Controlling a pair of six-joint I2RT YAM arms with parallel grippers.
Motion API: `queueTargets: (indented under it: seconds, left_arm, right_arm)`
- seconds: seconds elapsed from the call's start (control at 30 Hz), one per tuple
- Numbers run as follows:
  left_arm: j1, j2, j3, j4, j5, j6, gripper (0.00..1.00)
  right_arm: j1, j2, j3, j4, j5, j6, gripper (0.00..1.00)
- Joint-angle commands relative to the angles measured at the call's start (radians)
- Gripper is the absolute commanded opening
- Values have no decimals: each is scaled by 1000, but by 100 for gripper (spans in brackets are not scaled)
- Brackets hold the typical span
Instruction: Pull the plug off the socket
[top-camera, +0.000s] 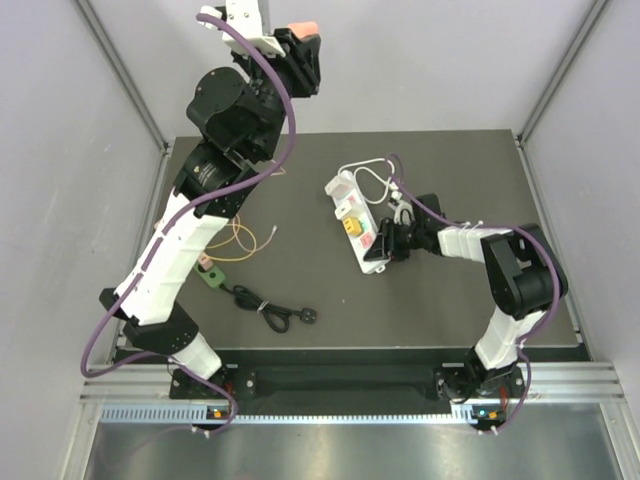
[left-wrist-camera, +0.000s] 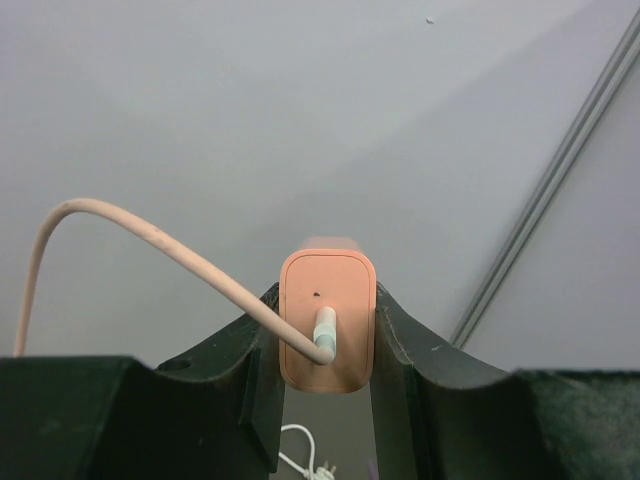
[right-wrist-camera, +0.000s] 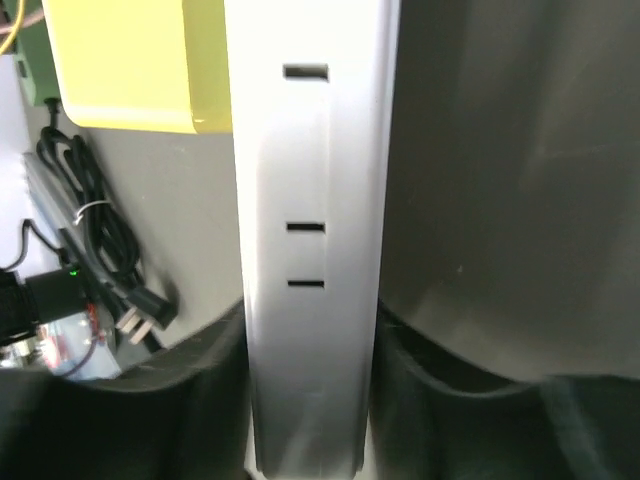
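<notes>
My left gripper (top-camera: 303, 42) is raised high above the table's far left edge and is shut on an orange plug (top-camera: 303, 27). In the left wrist view the orange plug (left-wrist-camera: 340, 280) sits between the fingers (left-wrist-camera: 420, 350), its pale orange cable (left-wrist-camera: 150, 235) curving off left. The white socket strip (top-camera: 357, 215) lies on the dark table, with a yellow plug (top-camera: 352, 227) still in it. My right gripper (top-camera: 385, 247) is shut on the strip's near end. In the right wrist view the strip (right-wrist-camera: 310, 150) runs up between the fingers, with the yellow plug (right-wrist-camera: 135, 65) at the top left.
A white cable (top-camera: 368, 178) loops at the strip's far end. A coiled black cable with a plug (top-camera: 268, 306), a green block (top-camera: 211, 274) and a thin yellow wire (top-camera: 240, 236) lie at the table's left-middle. Grey walls stand on both sides.
</notes>
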Motion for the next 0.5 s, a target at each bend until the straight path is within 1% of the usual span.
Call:
queueTargets:
  seconds: [0.0, 0.07, 0.17, 0.27, 0.3, 0.4, 0.43, 0.47]
  left_arm:
    - [11, 8, 61, 97, -23, 66, 0]
    - [14, 11, 59, 111, -25, 66, 0]
    - [31, 20, 50, 106, -23, 54, 0]
    - [43, 15, 7, 108, -3, 23, 0]
    - [48, 12, -2, 108, 6, 17, 0]
    - [59, 5, -48, 103, 31, -20, 0]
    - [63, -5, -71, 102, 47, -31, 0]
    - [65, -8, -82, 99, 57, -46, 0]
  right_arm:
    - [-14, 20, 54, 1, 17, -68, 45]
    - [-17, 31, 53, -23, 17, -77, 50]
    - [-23, 41, 57, -34, 10, -90, 52]
    - [-38, 38, 62, -43, 3, -114, 60]
    - [-51, 37, 63, -46, -22, -138, 67]
    - [-83, 15, 62, -52, -74, -200, 78]
    - [-93, -1, 62, -54, -92, -218, 84]
    - [-106, -11, 60, -58, -108, -235, 87]
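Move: In the right hand's fingers is the near end of the socket strip, the strip's middle some 6 cm ahead and 4 cm to the left. On the strip the yellow adapter stands about 6 cm ahead and 5 cm left of that hand; the coiled black cable's plug lies about 13 cm back and 15 cm left. From the left hand, holding the pulled plug, the strip's middle is roughly 6 cm right, level fore-and-aft, some 59 cm below. Spreading its fingers from a grip on the strip's near end to wide open, the right hand lets go and eases about 1.5 cm forward and as much to the right, rising slightly at the end. High above, the left hand keeps the plug pinched and drifts about 2.5 cm forward, swinging a little left first, then starting to sink. ##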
